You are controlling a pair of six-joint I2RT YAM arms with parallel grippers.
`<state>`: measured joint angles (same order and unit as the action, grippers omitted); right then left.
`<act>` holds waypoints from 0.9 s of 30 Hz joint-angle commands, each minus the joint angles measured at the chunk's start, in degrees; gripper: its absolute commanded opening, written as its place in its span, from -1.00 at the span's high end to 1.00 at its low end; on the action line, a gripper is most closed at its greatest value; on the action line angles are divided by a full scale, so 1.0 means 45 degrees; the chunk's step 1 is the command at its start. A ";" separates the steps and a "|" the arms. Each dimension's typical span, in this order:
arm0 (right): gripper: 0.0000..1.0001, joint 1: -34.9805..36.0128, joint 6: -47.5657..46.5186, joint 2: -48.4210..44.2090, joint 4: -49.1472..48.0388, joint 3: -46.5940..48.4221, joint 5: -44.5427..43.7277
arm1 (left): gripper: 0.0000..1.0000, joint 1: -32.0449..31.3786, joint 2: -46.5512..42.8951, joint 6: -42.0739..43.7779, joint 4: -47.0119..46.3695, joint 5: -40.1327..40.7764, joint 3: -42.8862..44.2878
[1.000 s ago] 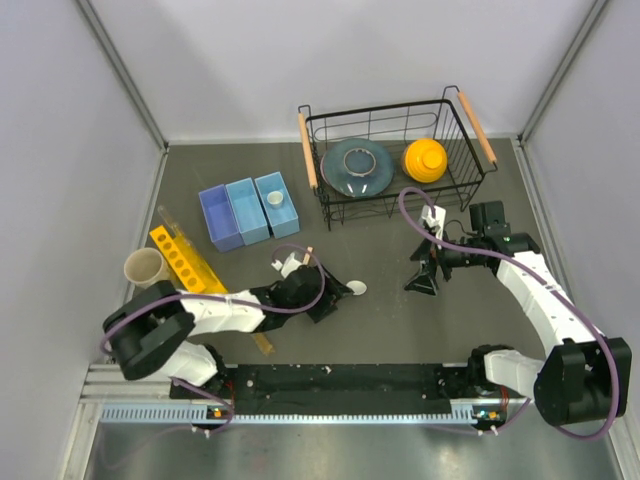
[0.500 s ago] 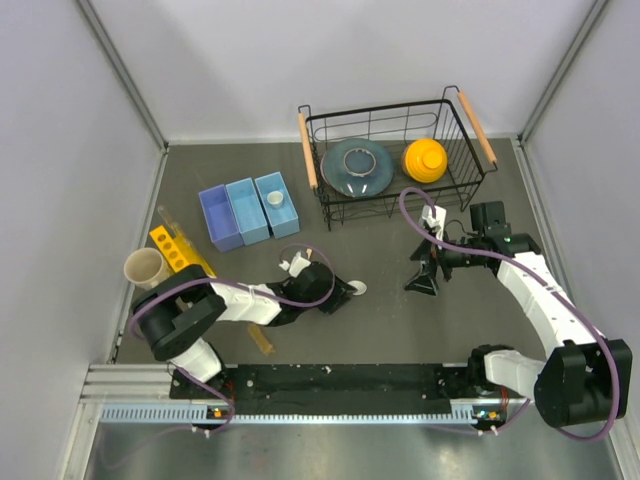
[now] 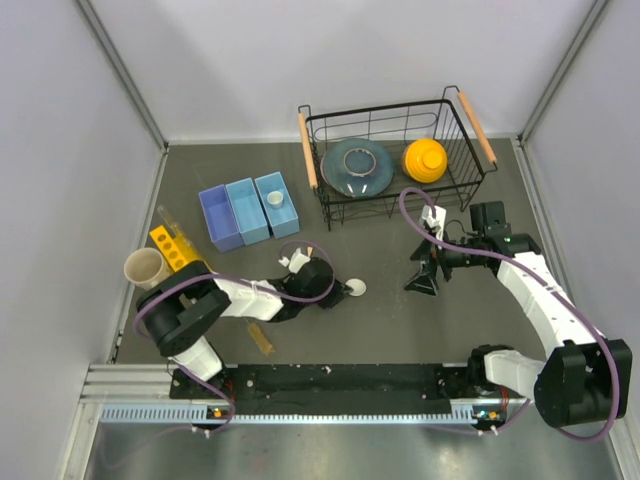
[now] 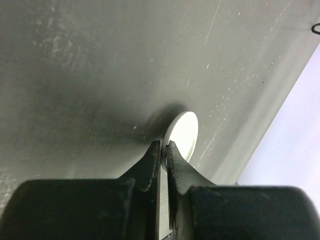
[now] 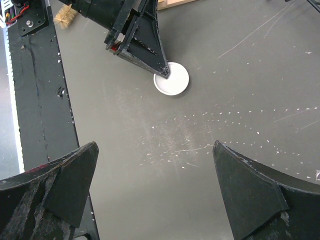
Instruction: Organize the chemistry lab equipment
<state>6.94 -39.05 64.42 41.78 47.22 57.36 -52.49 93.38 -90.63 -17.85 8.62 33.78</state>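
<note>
A tiny white round dish (image 3: 357, 288) lies on the dark table; it also shows in the left wrist view (image 4: 183, 131) and the right wrist view (image 5: 173, 80). My left gripper (image 3: 338, 291) lies low at the dish's left edge. Its jaws (image 4: 163, 145) are closed to a thin gap with the dish's rim between the tips. My right gripper (image 3: 424, 279) hangs open and empty above bare table to the right of the dish (image 5: 154, 145). A second white dish (image 3: 275, 198) sits in the rightmost light-blue bin. A tan wooden stick (image 3: 262, 341) lies near the front rail. Amber brush bristles (image 5: 64, 15) show behind the left arm.
Three light-blue bins (image 3: 247, 210) stand at the back left. A yellow tube rack (image 3: 176, 254) and a beige cup (image 3: 145, 267) are at the left. A black wire basket (image 3: 395, 160) at the back holds a blue-grey plate (image 3: 356, 165) and a yellow bowl (image 3: 424, 159).
My left gripper has moved right along the table up to the white dish and stopped at its rim. The right arm has not moved.
</note>
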 commanded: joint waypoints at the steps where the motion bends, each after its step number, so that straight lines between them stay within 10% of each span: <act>1: -0.97 -0.0155 -0.0366 -0.0195 -0.0163 -0.0123 0.0417 | 0.91 0.0102 -0.0497 0.0861 0.0196 0.0096 0.0286; 9: -0.97 -0.0136 -0.0405 -0.0195 -0.0183 -0.0142 0.0358 | 0.96 0.0413 -0.4341 0.4355 0.3721 0.0173 0.0208; 16: -0.97 -0.0156 -0.0424 -0.0449 -0.0183 -0.0142 0.0456 | 0.97 0.4895 -0.7371 0.9021 0.8606 -0.0977 0.1475; 27: -0.97 -0.0175 -0.0424 -0.0586 -0.0163 -0.0181 0.0553 | 0.97 0.9241 -0.2378 1.3303 1.0898 -0.3614 0.8114</act>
<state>6.92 -39.48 63.18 41.78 46.50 57.58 -12.49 74.94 -38.63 26.20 -2.46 61.41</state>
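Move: The left hand already has the rim of the white dish pinched at the table. The right-hand light-blue bin lies about 22 cm ahead and 17 cm to its left, with the other dish inside, some 24 cm ahead and 17 cm left. The middle blue bin is about 21 cm ahead and 24 cm left; the wooden clamp is about 3 cm ahead and 11 cm left. From the idle right hand, the right-hand bin is roughly 24 cm ahead, 32 cm left and 11 cm lower. Keeping the dish's rim pinched between its closed fingertips, the left hand lifts the dish off the table, first nearly straight up, then sweeps about 21 cm left over the wooden clamp and curves forward towards the right-hand light-blue bin, still climbing to some 16 cm up. The wrist turns about 30 degrees on the way, its left side rising and the fingers tipping up. ##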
